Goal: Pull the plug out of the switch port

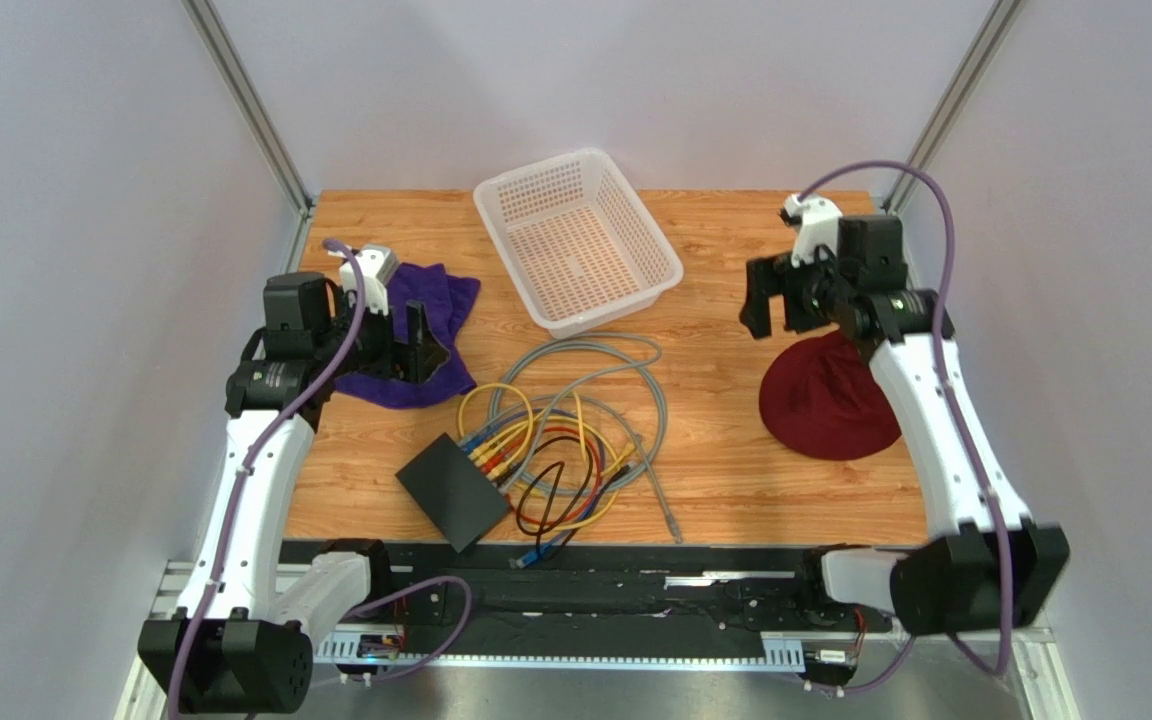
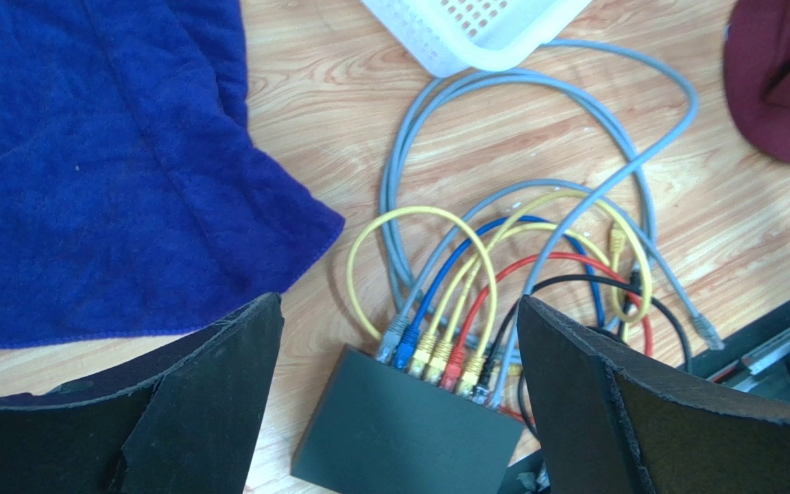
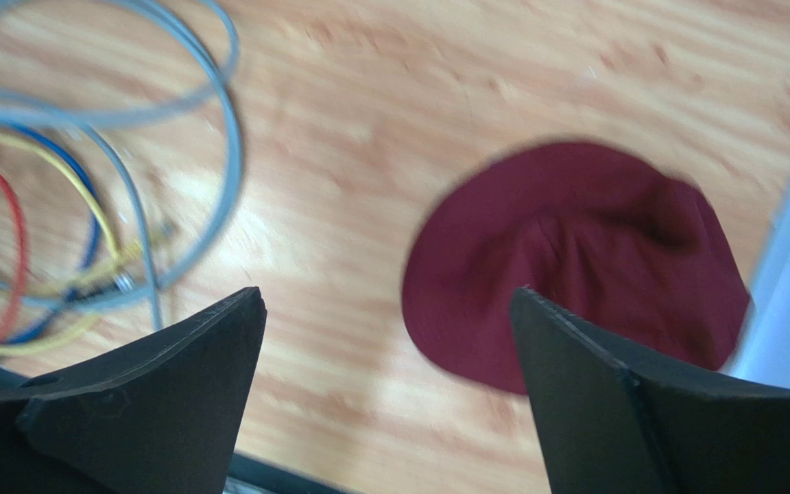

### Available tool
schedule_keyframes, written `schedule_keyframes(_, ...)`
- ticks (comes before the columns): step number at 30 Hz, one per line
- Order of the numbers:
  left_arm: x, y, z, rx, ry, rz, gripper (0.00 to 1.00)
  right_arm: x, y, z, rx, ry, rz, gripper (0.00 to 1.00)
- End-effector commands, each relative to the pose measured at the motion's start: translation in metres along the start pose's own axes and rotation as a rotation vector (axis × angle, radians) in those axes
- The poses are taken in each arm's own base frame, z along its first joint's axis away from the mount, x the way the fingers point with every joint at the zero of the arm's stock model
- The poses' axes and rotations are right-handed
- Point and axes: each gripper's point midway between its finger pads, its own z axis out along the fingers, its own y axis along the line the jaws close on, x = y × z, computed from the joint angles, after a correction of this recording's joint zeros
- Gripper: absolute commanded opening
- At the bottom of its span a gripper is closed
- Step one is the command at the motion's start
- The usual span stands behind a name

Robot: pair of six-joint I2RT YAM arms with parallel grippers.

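Observation:
The switch is a flat black box lying near the table's front edge. Several plugs sit in a row along its far edge: grey, blue, yellow, red and black ones. Their cables loop away to the right. My left gripper hangs open high over the blue cloth, slightly left and behind the switch, nothing between its fingers. My right gripper is open too, up in the air above the maroon cap, far right of the switch.
A white plastic basket stands at the back centre. A blue cloth lies at the left. A maroon cap lies at the right. Loose cable ends reach toward the front edge.

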Motion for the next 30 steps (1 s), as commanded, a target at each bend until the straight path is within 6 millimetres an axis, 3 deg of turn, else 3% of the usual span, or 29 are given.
schedule_keyframes(1, 0.001, 0.005, -0.002, 0.004, 0.024, 0.140, 0.92, -0.083, 0.014, 0.051, -0.131, -0.208, 0.056, 0.93)
schedule_keyframes(2, 0.002, 0.007, -0.001, -0.001, 0.030, 0.146, 0.92, -0.086, 0.016, 0.064, -0.144, -0.197, 0.063, 0.93)
schedule_keyframes(3, 0.000, 0.008, 0.001, -0.002, 0.037, 0.142, 0.92, -0.104, 0.018, 0.068, -0.150, -0.223, 0.055, 0.93)
schedule_keyframes(4, -0.002, 0.008, 0.002, -0.002, 0.037, 0.137, 0.92, -0.099, 0.025, 0.095, -0.173, -0.175, 0.064, 0.92)
schedule_keyframes(8, -0.014, 0.010, 0.009, 0.006, 0.016, 0.138, 0.92, -0.126, 0.044, 0.136, -0.211, -0.175, 0.026, 0.92)
schedule_keyframes(11, -0.018, 0.016, 0.017, -0.011, -0.003, 0.122, 0.92, -0.137, 0.044, 0.179, -0.195, -0.155, 0.012, 0.92)
schedule_keyframes(13, -0.018, 0.019, 0.021, -0.016, 0.010, 0.087, 0.92, -0.159, 0.037, 0.189, -0.149, -0.195, 0.008, 0.92)
schedule_keyframes(14, -0.018, 0.019, 0.023, -0.012, 0.016, 0.085, 0.92, -0.151, 0.035, 0.213, -0.148, -0.164, 0.006, 0.92)
schedule_keyframes(16, -0.020, 0.018, 0.024, -0.003, 0.014, 0.095, 0.92, -0.163, 0.031, 0.226, -0.122, -0.185, -0.007, 0.92)
schedule_keyframes(17, -0.020, 0.019, 0.024, -0.009, 0.016, 0.094, 0.92, -0.153, 0.028, 0.245, -0.110, -0.156, -0.005, 0.92)
schedule_keyframes(20, -0.022, 0.022, 0.021, -0.028, 0.009, 0.091, 0.92, -0.158, 0.020, 0.262, -0.074, -0.166, -0.007, 0.92)
schedule_keyframes(21, -0.022, 0.023, 0.020, -0.030, 0.008, 0.088, 0.92, -0.149, 0.014, 0.276, -0.045, -0.144, -0.012, 0.92)
schedule_keyframes(26, -0.019, 0.030, 0.022, -0.044, 0.029, 0.077, 0.92, -0.135, 0.012, 0.298, -0.022, -0.123, -0.015, 0.92)
schedule_keyframes(30, -0.022, 0.033, 0.025, -0.047, 0.029, 0.066, 0.92, -0.112, 0.018, 0.308, -0.029, -0.063, -0.009, 0.89)
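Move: The white basket's middle lies about 27 cm ahead of the open right hand, 23 cm to its left and roughly 20 cm below. Its right-hand rim is at 28 cm ahead, 15 left and 16 below. The maroon hat sits nearly level, 13 cm to the hand's right. The grey cable coil is also level, some 23 cm to its left. From the left hand, the basket is 30 cm ahead, 22 right and 20 below. Towards the right-hand rim of the basket: the right hand sweeps fast forward by some 27 cm and left by about 12, then finishes mostly straight down, about 13 cm lower in all, its wide-open fingers coming close over the rim. The left hand, open and empty, only eases about 3 cm forward and 2 cm down. ##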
